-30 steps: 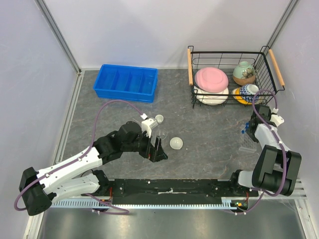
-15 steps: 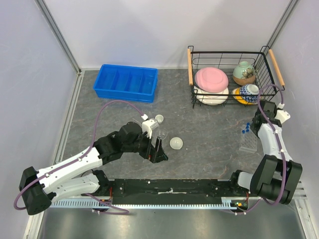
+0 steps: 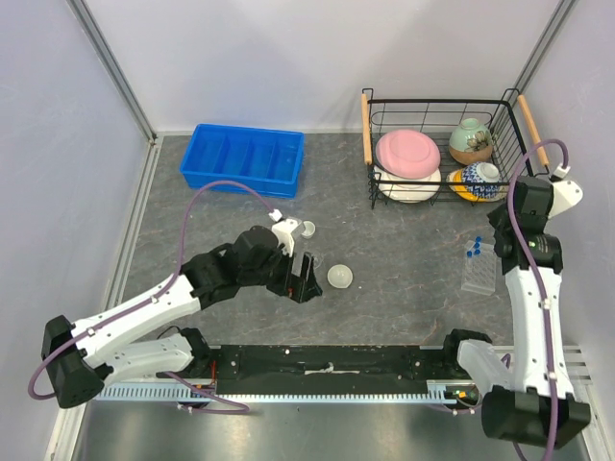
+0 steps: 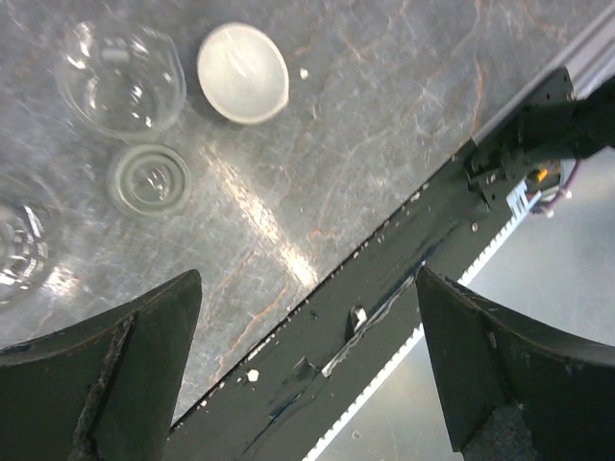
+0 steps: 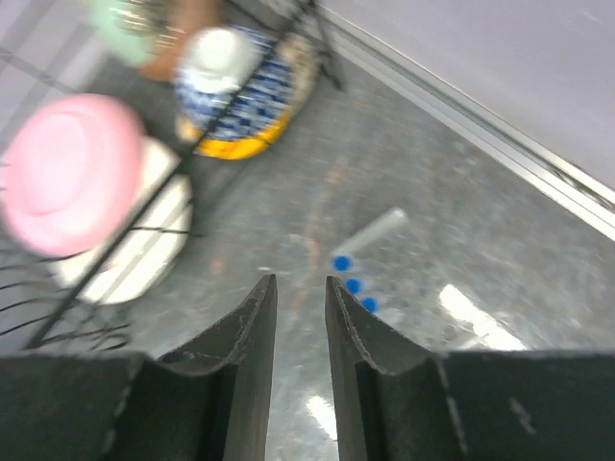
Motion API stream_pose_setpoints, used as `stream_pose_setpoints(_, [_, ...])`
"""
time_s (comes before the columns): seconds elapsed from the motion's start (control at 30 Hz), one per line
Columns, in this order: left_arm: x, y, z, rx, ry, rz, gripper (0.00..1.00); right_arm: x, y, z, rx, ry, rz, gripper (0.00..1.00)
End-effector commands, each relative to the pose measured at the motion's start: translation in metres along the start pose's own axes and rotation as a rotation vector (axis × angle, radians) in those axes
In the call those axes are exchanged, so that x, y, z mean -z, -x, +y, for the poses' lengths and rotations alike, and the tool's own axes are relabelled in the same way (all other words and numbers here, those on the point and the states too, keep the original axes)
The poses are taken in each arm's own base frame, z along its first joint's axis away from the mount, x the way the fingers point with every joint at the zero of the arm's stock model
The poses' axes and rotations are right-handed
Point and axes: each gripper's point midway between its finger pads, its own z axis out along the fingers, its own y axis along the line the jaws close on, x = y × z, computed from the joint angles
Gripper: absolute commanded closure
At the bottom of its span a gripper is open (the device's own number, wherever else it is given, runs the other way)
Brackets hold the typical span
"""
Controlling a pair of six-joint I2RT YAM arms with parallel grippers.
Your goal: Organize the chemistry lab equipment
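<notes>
A small white round dish (image 3: pixel 339 276) (image 4: pixel 242 72) lies mid-table, with a clear glass beaker (image 3: pixel 307 229) (image 4: pixel 120 65) and a clear round glass piece (image 4: pixel 149 180) close by. My left gripper (image 3: pixel 306 279) (image 4: pixel 307 370) hovers wide open beside them, holding nothing. At the right, a clear plastic rack (image 3: pixel 478 274) holds blue-capped tubes (image 3: pixel 474 250) (image 5: pixel 354 285). My right gripper (image 5: pixel 300 288) hangs above the tubes. Its jaws stand a narrow gap apart with nothing between them.
A blue divided tray (image 3: pixel 243 158) sits at the back left. A black wire basket (image 3: pixel 437 99) at the back right holds a pink plate (image 3: pixel 407 152) (image 5: pixel 72 173) and patterned bowls (image 3: pixel 471 139) (image 5: pixel 240 91). The dark rail (image 4: pixel 384 288) runs along the table's near edge.
My right arm has risen from the rack and swung toward the right wall, its jaws parting slightly. The left arm has shifted a little toward the back.
</notes>
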Motion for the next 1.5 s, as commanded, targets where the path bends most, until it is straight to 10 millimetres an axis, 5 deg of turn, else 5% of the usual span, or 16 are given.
stream_pose_setpoints(0.0, [0.014, 0.044, 0.003, -0.035, 0.119, -0.091, 0.0, 0.053, 0.038, 0.051, 0.029, 0.229, -0.086, 0.66])
stream_pose_setpoints(0.27, [0.012, 0.089, 0.026, 0.001, 0.278, -0.127, 0.0, 0.105, 0.018, 0.118, 0.119, 0.603, -0.001, 0.66])
stream_pose_setpoints(0.5, [0.013, 0.162, 0.071, 0.114, 0.382, -0.215, 0.01, 0.141, -0.019, 0.152, 0.223, 0.839, 0.057, 0.67])
stream_pose_setpoints(0.67, [0.01, 0.219, 0.1, 0.145, 0.432, -0.267, 0.02, 0.169, -0.065, 0.175, 0.352, 1.004, 0.111, 0.67])
stream_pose_setpoints(0.8, [-0.017, 0.24, 0.133, 0.174, 0.474, -0.228, 0.03, 0.194, -0.125, 0.202, 0.539, 1.077, 0.144, 0.67])
stream_pose_setpoints(0.83, [-0.02, 0.245, 0.137, 0.173, 0.479, -0.227, 0.03, 0.187, -0.146, 0.21, 0.612, 1.044, 0.152, 0.67])
stream_pose_setpoints(1.17, [-0.047, 0.289, 0.212, 0.186, 0.557, -0.24, 0.03, 0.188, -0.198, 0.295, 0.674, 1.082, 0.07, 0.65])
stream_pose_setpoints(1.23, [-0.055, 0.29, 0.224, 0.198, 0.55, -0.235, 0.03, 0.188, -0.216, 0.303, 0.689, 1.12, 0.101, 0.65])
stream_pose_setpoints(1.47, [-0.071, 0.302, 0.284, 0.241, 0.589, -0.259, 0.03, 0.19, -0.233, 0.315, 0.661, 1.192, 0.1, 0.65])
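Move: The blue tray's middle lies about 39 cm ahead of the left hand, 18 cm left and 13 cm lower; the white cup is 21 cm ahead, level sideways, 14 cm down. For the right hand, the white cup is roughly 46 cm left, 9 cm ahead, 20 cm below; the dish rack stands 25 cm ahead, 7 cm left, 14 cm down, the white dish 37 cm left, 5 cm back, 22 cm down. Left hand sweeps forward some 38 cm over the tray, right swings left about 40 cm towards the cup. ##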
